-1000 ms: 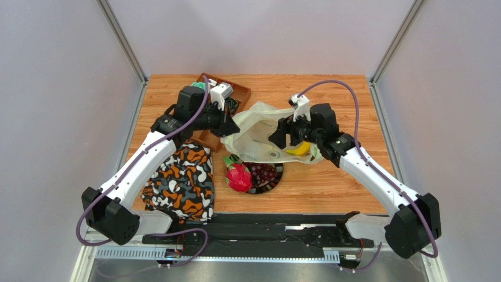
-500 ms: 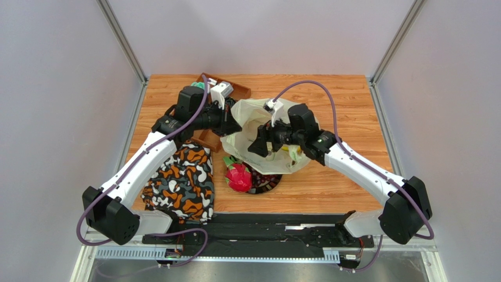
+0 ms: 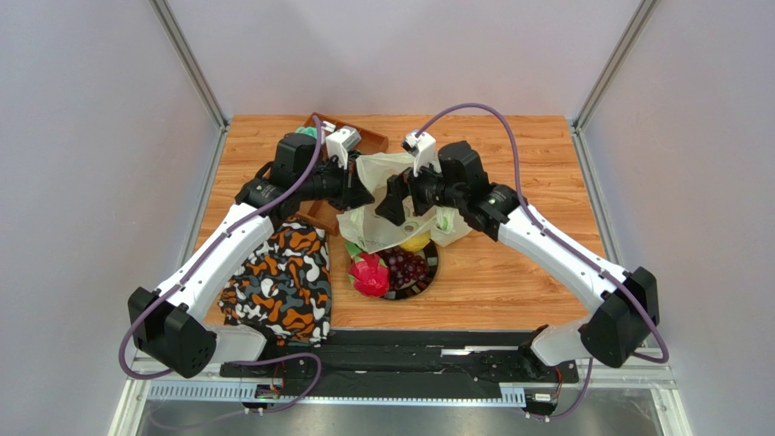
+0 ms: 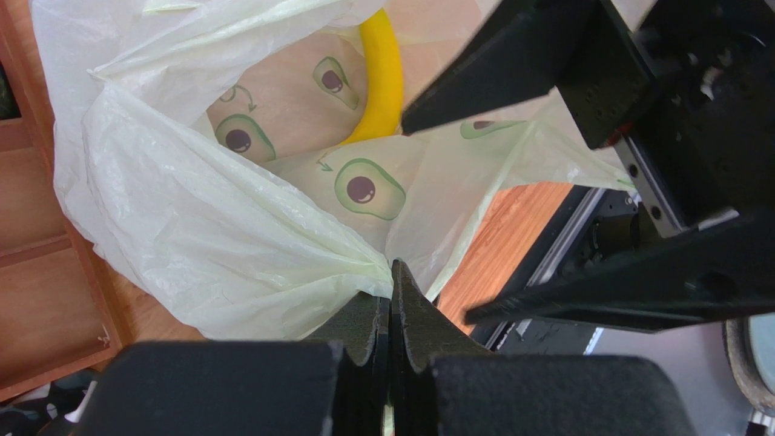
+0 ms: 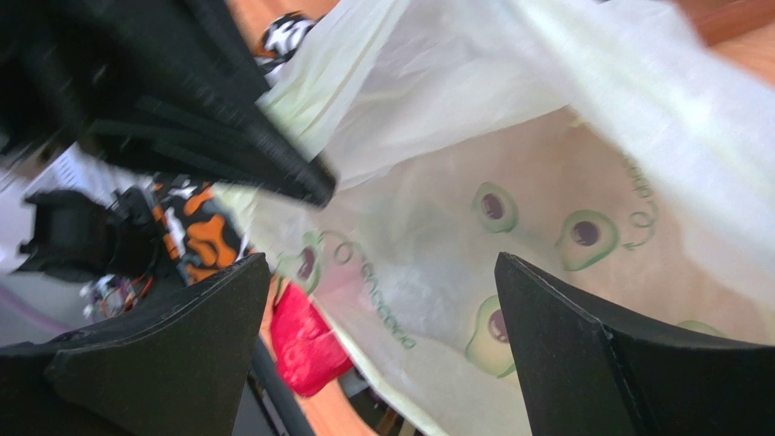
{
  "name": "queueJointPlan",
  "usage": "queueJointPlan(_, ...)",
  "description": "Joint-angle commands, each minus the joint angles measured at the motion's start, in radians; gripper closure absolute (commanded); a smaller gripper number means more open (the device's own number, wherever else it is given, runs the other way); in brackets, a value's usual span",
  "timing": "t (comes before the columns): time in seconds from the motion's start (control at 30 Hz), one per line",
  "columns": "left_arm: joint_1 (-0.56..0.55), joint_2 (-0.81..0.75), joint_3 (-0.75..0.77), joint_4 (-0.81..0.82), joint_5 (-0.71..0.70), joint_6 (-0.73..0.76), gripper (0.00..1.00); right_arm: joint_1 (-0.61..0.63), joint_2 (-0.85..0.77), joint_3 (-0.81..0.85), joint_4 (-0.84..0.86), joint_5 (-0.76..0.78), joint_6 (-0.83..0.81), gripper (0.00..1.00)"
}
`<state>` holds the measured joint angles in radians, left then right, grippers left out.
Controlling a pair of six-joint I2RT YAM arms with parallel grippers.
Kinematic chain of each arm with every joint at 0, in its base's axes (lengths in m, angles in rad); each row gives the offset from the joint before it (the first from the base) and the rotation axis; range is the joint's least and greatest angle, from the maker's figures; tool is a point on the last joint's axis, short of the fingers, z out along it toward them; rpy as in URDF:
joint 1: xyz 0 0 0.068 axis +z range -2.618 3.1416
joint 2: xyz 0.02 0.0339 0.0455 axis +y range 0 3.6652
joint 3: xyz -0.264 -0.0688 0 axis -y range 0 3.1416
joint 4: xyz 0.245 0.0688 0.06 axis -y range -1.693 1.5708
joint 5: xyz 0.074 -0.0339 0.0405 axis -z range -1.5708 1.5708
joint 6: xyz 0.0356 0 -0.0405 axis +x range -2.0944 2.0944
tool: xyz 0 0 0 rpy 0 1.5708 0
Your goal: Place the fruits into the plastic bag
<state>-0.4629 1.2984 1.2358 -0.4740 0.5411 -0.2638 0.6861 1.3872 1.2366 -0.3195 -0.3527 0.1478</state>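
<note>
The plastic bag hangs bunched above the middle of the table, its avocado-printed inside facing the left wrist view. My left gripper is shut on the bag's rim. A yellow banana lies inside the bag and shows through the film. My right gripper is open at the bag's mouth, with only bag film between its fingers. The pink-red dragon fruit and the dark grape bunch rest on a black plate just below the bag.
An orange-black-white patterned cloth lies at the front left. A wooden tray stands behind the left gripper. Both grippers sit close together at the bag's mouth. The dragon fruit shows below the bag's edge in the right wrist view.
My right gripper moved left at the bag's mouth and opened wide; the banana still lies loose in the bag. The bag has bunched leftward. The left gripper has kept its grip.
</note>
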Motion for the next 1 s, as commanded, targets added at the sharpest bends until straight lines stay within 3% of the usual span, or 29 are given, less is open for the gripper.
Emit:
queueJointPlan(0.0,0.004,-0.002,-0.006,0.046,0.013,-0.006,1.00,-0.002,0.104,0.106,-0.144,0.132,-0.005,0.00)
queueJointPlan(0.17,0.004,-0.001,-0.007,0.044,0.010,-0.006,1.00,0.000,0.164,0.074,-0.084,-0.103,0.065,0.00)
queueJointPlan(0.37,0.004,-0.007,-0.007,0.046,0.008,-0.006,1.00,0.004,0.187,0.066,-0.127,-0.080,0.042,0.00)
queueJointPlan(0.77,0.004,0.007,-0.007,0.043,0.003,-0.008,1.00,0.004,-0.008,0.057,0.046,-0.460,0.025,0.00)
queueJointPlan(0.97,0.004,0.007,-0.006,0.041,0.003,-0.009,1.00,0.000,-0.031,0.066,0.057,-0.502,0.082,0.00)
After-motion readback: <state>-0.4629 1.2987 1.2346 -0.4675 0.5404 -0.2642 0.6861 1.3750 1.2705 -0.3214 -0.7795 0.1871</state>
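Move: Dragon fruit, the likely next pick, lies about 7 cm back, 6 cm left and 21 cm below the empty right hand, which hangs wide open at the bag's mouth. The lemon is about level with that hand, 4 cm to its right and 20 cm down; the grapes are some 5 cm back, 2 cm right and 22 cm down. From the left hand, the dragon fruit is about 7 cm back, 1 cm left and 22 cm below. Still pinching the bag's rim, the left hand holds it up without moving. The open right hand dips about 7 cm at the mouth, tipping its fingers further down, then rises some 11 cm while drawing back about 7 cm and slightly left, clear over the near rim to the dragon fruit's side of the bag, turning roughly 20 degrees counter-clockwise. Whether it brushes the bag can't be seen. ##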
